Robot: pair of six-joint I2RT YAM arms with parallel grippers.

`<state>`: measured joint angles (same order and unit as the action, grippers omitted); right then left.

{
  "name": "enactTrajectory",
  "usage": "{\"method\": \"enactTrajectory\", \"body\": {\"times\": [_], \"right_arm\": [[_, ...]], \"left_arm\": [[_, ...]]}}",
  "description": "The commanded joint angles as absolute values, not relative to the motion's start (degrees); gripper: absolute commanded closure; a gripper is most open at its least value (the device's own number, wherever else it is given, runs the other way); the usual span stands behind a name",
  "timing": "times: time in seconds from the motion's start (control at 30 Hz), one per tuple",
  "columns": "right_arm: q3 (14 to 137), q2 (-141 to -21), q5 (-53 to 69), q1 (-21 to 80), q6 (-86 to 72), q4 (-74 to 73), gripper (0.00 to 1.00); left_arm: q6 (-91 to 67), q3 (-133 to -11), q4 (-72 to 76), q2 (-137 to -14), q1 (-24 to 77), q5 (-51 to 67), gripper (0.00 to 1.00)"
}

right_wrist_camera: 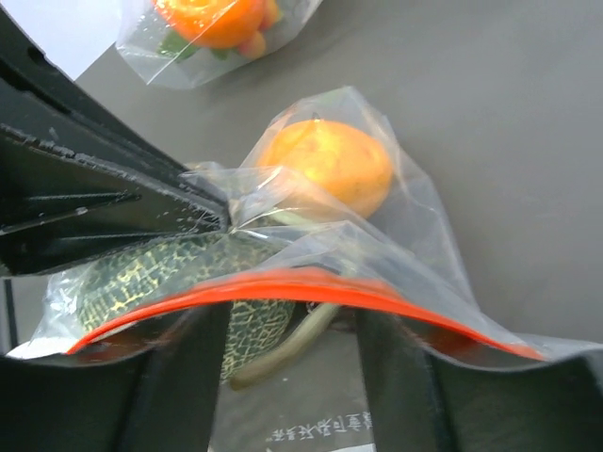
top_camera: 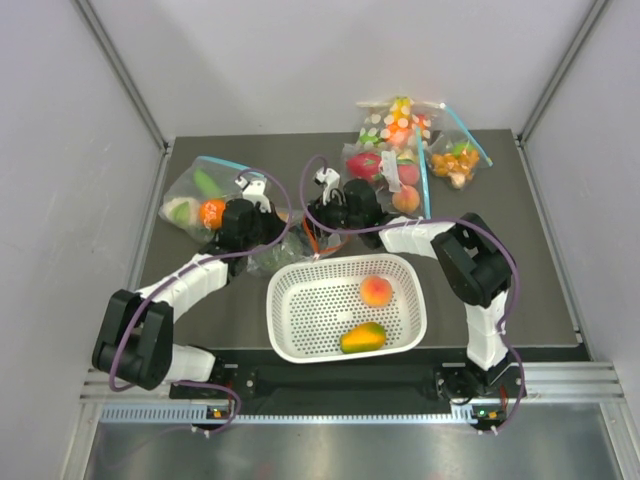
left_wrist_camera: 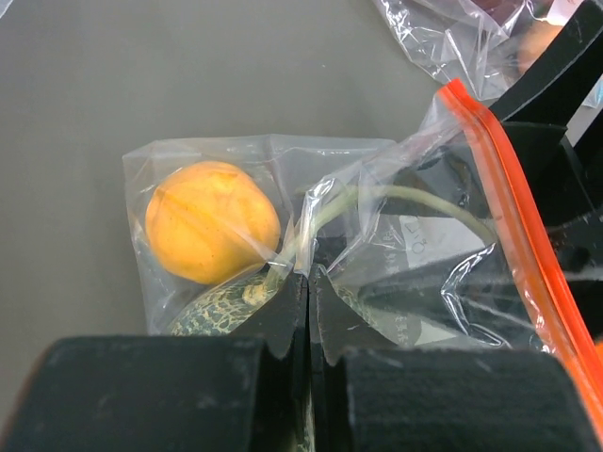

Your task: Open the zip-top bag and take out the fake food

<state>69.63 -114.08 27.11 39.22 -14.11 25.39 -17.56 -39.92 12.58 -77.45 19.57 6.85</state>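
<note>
The zip-top bag (top_camera: 290, 240) lies between both grippers, just behind the basket. My left gripper (left_wrist_camera: 309, 275) is shut on a fold of its clear plastic (left_wrist_camera: 311, 202), right over the netted green melon (left_wrist_camera: 212, 306) and beside the small orange (left_wrist_camera: 212, 221). My right gripper (right_wrist_camera: 292, 320) stands open at the bag's mouth, its fingers (right_wrist_camera: 184, 377) under the red-orange zip strip (right_wrist_camera: 311, 285). The melon (right_wrist_camera: 170, 268) and its stem reach into the gap between them. The orange (right_wrist_camera: 330, 160) lies deeper in the bag. A peach (top_camera: 376, 290) and a mango (top_camera: 363, 337) lie in the basket.
The white perforated basket (top_camera: 278, 320) stands at the near middle, close in front of both grippers. One clear bag of toy food with a blue zip (top_camera: 195, 200) lies at the back left, and others (top_camera: 400, 150) at the back right. Grey walls close in both sides.
</note>
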Motion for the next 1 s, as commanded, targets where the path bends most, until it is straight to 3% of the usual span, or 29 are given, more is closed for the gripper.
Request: {"method": "enactTrajectory", "body": {"times": [0.0, 0.27, 0.37, 0.4, 0.43, 0.7, 0.87, 0.97], "right_arm": [[69.7, -115.0, 25.9, 39.8, -12.0, 30.8, 0.48], [69.5, -115.7, 21.8, 39.8, -12.4, 33.8, 0.63], [68.7, -115.5, 20.9, 39.8, -13.2, 35.2, 0.85], [68.2, -115.1, 20.6, 39.7, -13.3, 35.4, 0.97], [67.9, -115.0, 20.1, 39.7, -13.2, 35.8, 1.0], [63.5, -112.0, 17.3, 39.7, -11.9, 36.6, 1.0], [61.0, -109.3, 15.6, 39.7, -11.3, 36.2, 1.0], [59.2, -107.1, 14.2, 39.7, -11.3, 35.9, 1.0]], "left_arm": [[-16.7, -39.0, 13.2, -75.7, 20.0, 9.9, 1.0], [-16.1, -38.6, 12.7, -75.0, 19.9, 10.9, 1.0], [-16.0, -38.5, 12.6, -74.9, 20.0, 10.9, 1.0], [-16.1, -38.5, 12.5, -74.9, 20.0, 10.7, 1.0], [-16.2, -38.5, 12.5, -74.9, 20.0, 10.1, 1.0], [-16.3, -38.8, 10.9, -73.3, 19.8, 5.9, 0.92], [-17.5, -38.1, 11.3, -71.5, 19.1, 5.7, 0.68], [-17.8, -38.1, 11.5, -71.4, 18.7, 5.9, 0.6]]}}
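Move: The thin greenish stalk in the red-zipped bag lies almost between the right hand's half-open fingers, about 2 cm forward and 1 cm below; from the left hand it is roughly 5 cm right, 1 cm forward and 2 cm below. From the right hand, the yellow-orange fruit sits some 7 cm left, 3 forward, 5 below; the netted melon about 5 cm back, 5 left, 4 below; the white basket's middle around 18 back, 9 right, 8 below. Forward about 2 cm just inside the bag's mouth, the right hand shuts its fingers on the stalk, then draws it right and down some 3 cm, easing back slightly and turning 5 degrees or so clockwise. The left hand, still pinching the bag film, backs off slightly, then opens its fingers to let the film go and starts to rise. ##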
